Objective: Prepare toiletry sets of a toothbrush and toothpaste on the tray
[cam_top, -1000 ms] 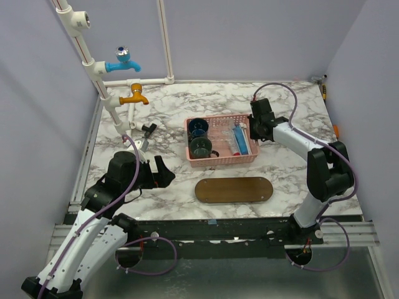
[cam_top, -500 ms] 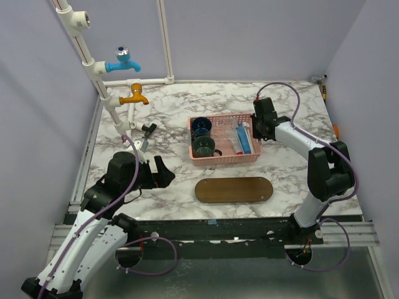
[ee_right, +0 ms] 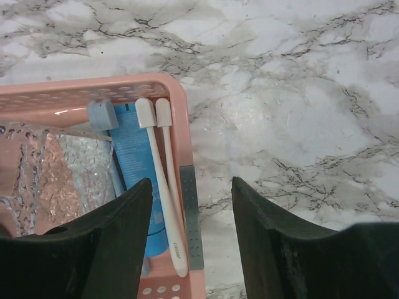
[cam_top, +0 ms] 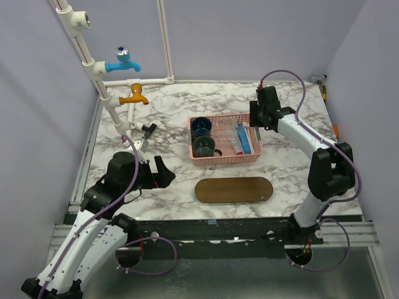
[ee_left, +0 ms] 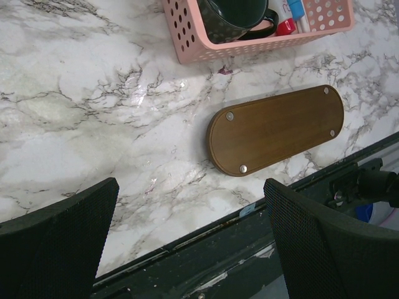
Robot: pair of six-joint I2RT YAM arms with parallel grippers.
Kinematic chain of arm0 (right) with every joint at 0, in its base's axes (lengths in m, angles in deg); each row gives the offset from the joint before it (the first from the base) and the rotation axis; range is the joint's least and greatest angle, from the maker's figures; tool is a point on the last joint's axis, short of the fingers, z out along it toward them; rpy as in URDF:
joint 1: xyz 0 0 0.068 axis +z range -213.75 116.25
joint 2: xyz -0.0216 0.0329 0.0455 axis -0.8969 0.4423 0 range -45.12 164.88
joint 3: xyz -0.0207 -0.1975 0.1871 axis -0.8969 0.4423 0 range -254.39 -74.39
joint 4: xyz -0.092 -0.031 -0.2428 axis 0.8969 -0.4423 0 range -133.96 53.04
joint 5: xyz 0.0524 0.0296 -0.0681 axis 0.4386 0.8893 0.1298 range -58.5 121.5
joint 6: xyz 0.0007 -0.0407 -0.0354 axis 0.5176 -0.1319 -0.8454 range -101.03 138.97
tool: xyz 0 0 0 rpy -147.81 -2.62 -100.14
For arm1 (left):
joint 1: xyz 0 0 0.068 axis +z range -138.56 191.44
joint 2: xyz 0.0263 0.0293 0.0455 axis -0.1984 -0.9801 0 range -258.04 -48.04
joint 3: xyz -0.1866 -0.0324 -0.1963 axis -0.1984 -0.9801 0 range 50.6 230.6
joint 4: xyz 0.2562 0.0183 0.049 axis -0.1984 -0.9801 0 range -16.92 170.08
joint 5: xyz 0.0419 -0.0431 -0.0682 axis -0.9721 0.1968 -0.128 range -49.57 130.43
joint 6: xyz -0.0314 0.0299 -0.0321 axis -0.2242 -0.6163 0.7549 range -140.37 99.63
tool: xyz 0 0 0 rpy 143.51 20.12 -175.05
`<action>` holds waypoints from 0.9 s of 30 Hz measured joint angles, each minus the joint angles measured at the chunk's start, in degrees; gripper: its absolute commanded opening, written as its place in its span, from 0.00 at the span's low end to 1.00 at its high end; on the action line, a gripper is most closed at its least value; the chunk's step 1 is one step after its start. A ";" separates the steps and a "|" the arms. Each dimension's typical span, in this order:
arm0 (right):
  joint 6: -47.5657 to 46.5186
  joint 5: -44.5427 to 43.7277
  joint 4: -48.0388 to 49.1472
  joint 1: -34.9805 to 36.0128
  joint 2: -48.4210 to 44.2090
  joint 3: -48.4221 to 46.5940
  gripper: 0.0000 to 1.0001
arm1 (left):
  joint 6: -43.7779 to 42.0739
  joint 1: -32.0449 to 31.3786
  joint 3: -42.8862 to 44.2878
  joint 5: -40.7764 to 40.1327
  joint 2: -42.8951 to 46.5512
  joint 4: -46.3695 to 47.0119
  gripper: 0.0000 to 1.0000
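Note:
Two slim white toothbrushes (ee_right: 163, 180) and a blue toothpaste tube (ee_right: 134, 165) lie along the right wall of the pink basket (ee_right: 187, 156). My right gripper (ee_right: 192, 184) hangs open above that wall, one finger over the basket's inside and the other over the marble, touching nothing. From above, this gripper (cam_top: 257, 121) is at the basket's (cam_top: 221, 158) back right corner. The dark wooden tray (cam_top: 234, 190) lies bare in front of the basket. The left gripper (ee_left: 190, 187) stands wide open over the table's near edge, left of the tray (ee_left: 277, 131). The toothpaste's red cap (ee_left: 285, 26) shows there.
Two dark mugs (cam_top: 201, 138) stand in the basket's left half, with crinkled clear wrapping (ee_right: 50, 174) beside the tube. A white pipe frame with a blue tap (cam_top: 122, 62) and an orange tap (cam_top: 134, 96) rises at the back left. The table's dark front rail (ee_left: 262, 243) runs close under the left gripper.
The right gripper was shut on the basket's right wall and dragged the basket slightly right. It has now opened, let go and drawn up and back. The left arm has not moved.

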 measured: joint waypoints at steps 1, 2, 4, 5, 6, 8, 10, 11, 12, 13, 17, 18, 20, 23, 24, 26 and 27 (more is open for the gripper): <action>0.00 0.04 -0.35 0.00 -0.07 -0.26 0.57 | -0.02 0.00 0.00 0.00 0.07 0.00 0.99; 0.13 0.11 -0.94 0.00 -0.15 -0.63 0.57 | -0.02 0.00 0.00 0.00 0.15 0.02 0.99; 0.46 0.85 -2.05 0.00 -0.50 -1.29 0.57 | -0.02 -0.02 0.00 0.02 0.31 0.02 0.99; 0.68 1.42 -2.78 0.00 -0.81 -1.66 0.57 | -0.02 0.00 0.00 0.02 0.35 0.04 0.99; 0.98 2.23 -3.37 0.02 -1.18 -2.01 0.57 | -0.02 0.00 0.00 0.02 0.42 0.04 0.99; 1.40 3.82 -4.35 0.39 -2.01 -2.82 0.58 | -0.02 0.00 0.00 0.02 0.57 0.04 0.99; 1.55 5.14 -5.31 0.85 -3.04 -3.58 0.58 | -0.02 0.00 -0.02 0.02 0.79 0.07 0.99; 1.64 5.64 -5.64 1.18 -3.56 -3.87 0.58 | -0.02 0.00 -0.02 0.02 0.90 0.07 0.99; 1.68 6.21 -6.12 1.66 -4.15 -4.22 0.58 | -0.02 0.00 -0.02 0.02 0.96 0.07 0.99; 1.73 6.91 -6.56 2.25 -4.72 -4.63 0.58 | -0.02 0.00 -0.02 0.02 0.98 0.07 0.99; 1.97 10.01 -7.91 5.55 -6.43 -6.51 0.58 | -0.02 0.00 -0.07 0.04 1.01 0.07 0.99; 1.97 10.45 -8.22 6.64 -6.67 -6.91 0.58 | -0.02 0.00 -0.11 0.04 1.03 0.07 0.99; 1.99 10.73 -8.98 9.01 -6.78 -7.80 0.58 | -0.02 -0.02 -0.17 0.04 1.05 0.09 0.99; 2.01 11.43 -9.68 13.20 -6.78 -8.59 0.58 | -0.02 0.00 -0.28 0.04 1.25 0.09 0.99; 2.05 11.72 -9.68 14.49 -6.78 -8.59 0.58 | -0.02 0.00 -0.33 0.04 1.36 0.09 0.99; 2.10 12.52 -9.84 16.85 -6.75 -8.59 0.58 | -0.02 -0.02 -0.35 0.07 1.53 0.09 0.99; 2.12 12.74 -9.92 17.84 -6.75 -8.59 0.58 | -0.02 0.00 -0.37 0.07 1.62 0.09 0.99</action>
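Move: The green mug, in the basket's near left corner, lies about 22 cm to the right hand's left, 9 cm back and 6 cm lower. The blue mug stands some 9 cm beyond it; the blue toothpaste is about 6 cm left and 5 cm back of the hand, the clear bag 14 cm left and 2 cm back. From the left hand, the green mug is roughly 14 cm ahead, 15 cm right and 12 cm below. Fingers still half open, the right hand swings left about 16 cm over the basket towards the mugs, rising and drawing back 8. ##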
